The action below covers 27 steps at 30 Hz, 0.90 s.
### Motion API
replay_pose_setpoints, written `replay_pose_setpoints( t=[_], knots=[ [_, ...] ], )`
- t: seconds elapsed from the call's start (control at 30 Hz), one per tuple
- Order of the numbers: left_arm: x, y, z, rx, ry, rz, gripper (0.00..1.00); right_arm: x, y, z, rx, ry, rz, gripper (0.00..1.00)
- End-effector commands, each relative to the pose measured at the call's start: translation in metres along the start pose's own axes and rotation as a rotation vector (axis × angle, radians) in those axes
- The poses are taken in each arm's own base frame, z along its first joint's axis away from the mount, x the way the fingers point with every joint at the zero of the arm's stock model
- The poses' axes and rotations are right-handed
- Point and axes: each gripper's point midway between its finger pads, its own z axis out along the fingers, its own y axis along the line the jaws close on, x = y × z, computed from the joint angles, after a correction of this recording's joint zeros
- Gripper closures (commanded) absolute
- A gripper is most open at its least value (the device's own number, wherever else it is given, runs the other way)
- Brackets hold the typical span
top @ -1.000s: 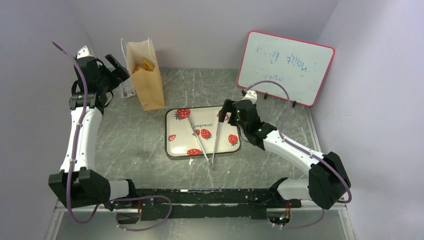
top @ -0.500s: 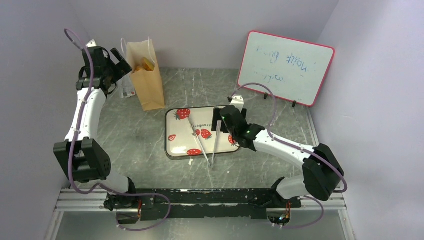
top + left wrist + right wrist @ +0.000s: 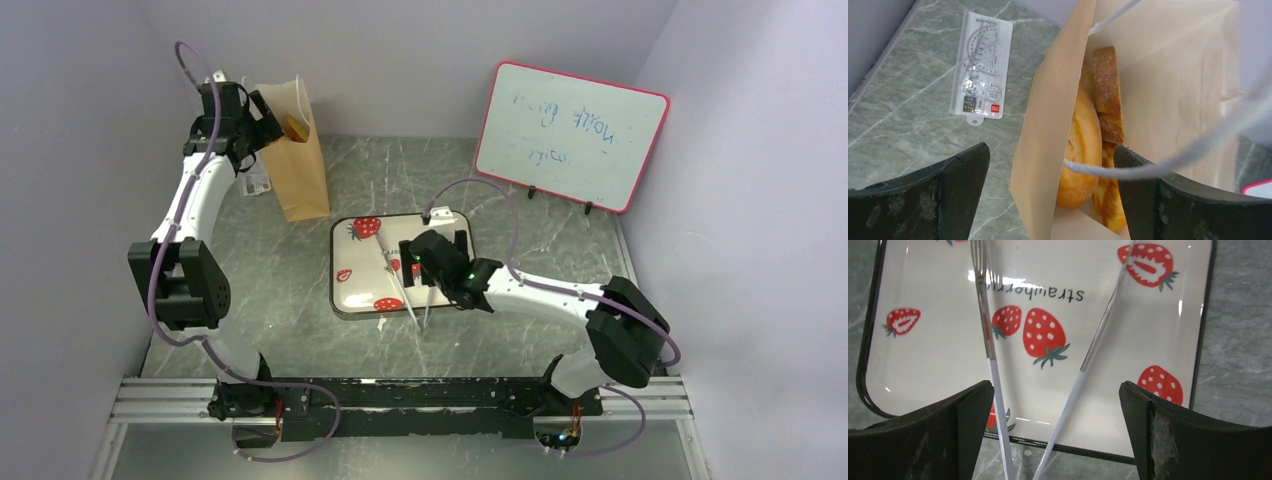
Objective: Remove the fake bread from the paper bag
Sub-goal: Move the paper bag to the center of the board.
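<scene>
The tan paper bag (image 3: 300, 175) stands upright at the back left, its mouth open. Glossy golden fake bread (image 3: 1085, 145) stands on end inside it, with a brown crusty slice (image 3: 1108, 95) behind and a braided piece lower down. My left gripper (image 3: 1050, 195) hovers open at the bag's mouth (image 3: 262, 118). It straddles the bag's near wall (image 3: 1053, 125), one finger outside and one inside beside the bread. A white cord handle (image 3: 1148, 167) crosses in front of the inner finger. My right gripper (image 3: 1055, 435) is open and low over the tray (image 3: 432, 262).
The white strawberry-print tray (image 3: 1148, 310) lies mid-table with slim silver tongs (image 3: 990, 360) across it, their handles between my right fingers. A clear packet with a protractor (image 3: 980, 65) lies left of the bag. A pink-framed whiteboard (image 3: 570, 135) leans at the back right.
My left gripper sank and swung right from beside the bag to its mouth. My right arm swept left and forward across the tray to sit over the tongs.
</scene>
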Motion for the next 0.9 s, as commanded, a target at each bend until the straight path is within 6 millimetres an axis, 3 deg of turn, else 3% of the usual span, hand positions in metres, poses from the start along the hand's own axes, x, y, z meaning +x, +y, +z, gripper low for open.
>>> replay_pose_setpoints(
  t=[0.0,0.33,0.77,0.87],
  knots=[
    [-0.004,-0.002,0.012,-0.036,-0.029,0.042,0.15,0.005,0.006,-0.001,0.004,-0.001,-0.049,0.0],
    [0.013,0.005,0.033,-0.078,0.003,0.091,0.38,0.032,0.023,0.005,-0.029,0.041,-0.125,0.0],
    [0.022,0.005,0.045,-0.075,0.027,0.119,0.92,0.06,0.036,0.023,-0.037,0.087,-0.16,0.0],
    [0.023,0.005,0.047,-0.077,0.028,0.12,0.93,0.063,0.035,0.026,-0.032,0.089,-0.163,0.0]
  ],
)
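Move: The paper bag's middle lies about 5 cm ahead of the left hand, 6 cm to its right and 12 cm below; its left wall already stands between the open fingers. The bread is inside, some 6 cm ahead, 5 cm right and 10 cm down, and the ruler pack about 8 cm ahead, 10 cm left on the table. For the right hand, the tongs' middle is some 3 cm back, 4 cm left and 10 cm below; the tray's middle is 2 cm ahead, 5 cm left. Down and forward by about 3 cm each, the left hand works its fingers over the bag's left wall near the front corner and closes from nearly wide open to almost shut, pinching the paper by its rim. Meanwhile the right hand, fingers wide open, sinks about 6 cm while easing back and left some 3 cm each, towards the tongs on the tray, without reaching them. ##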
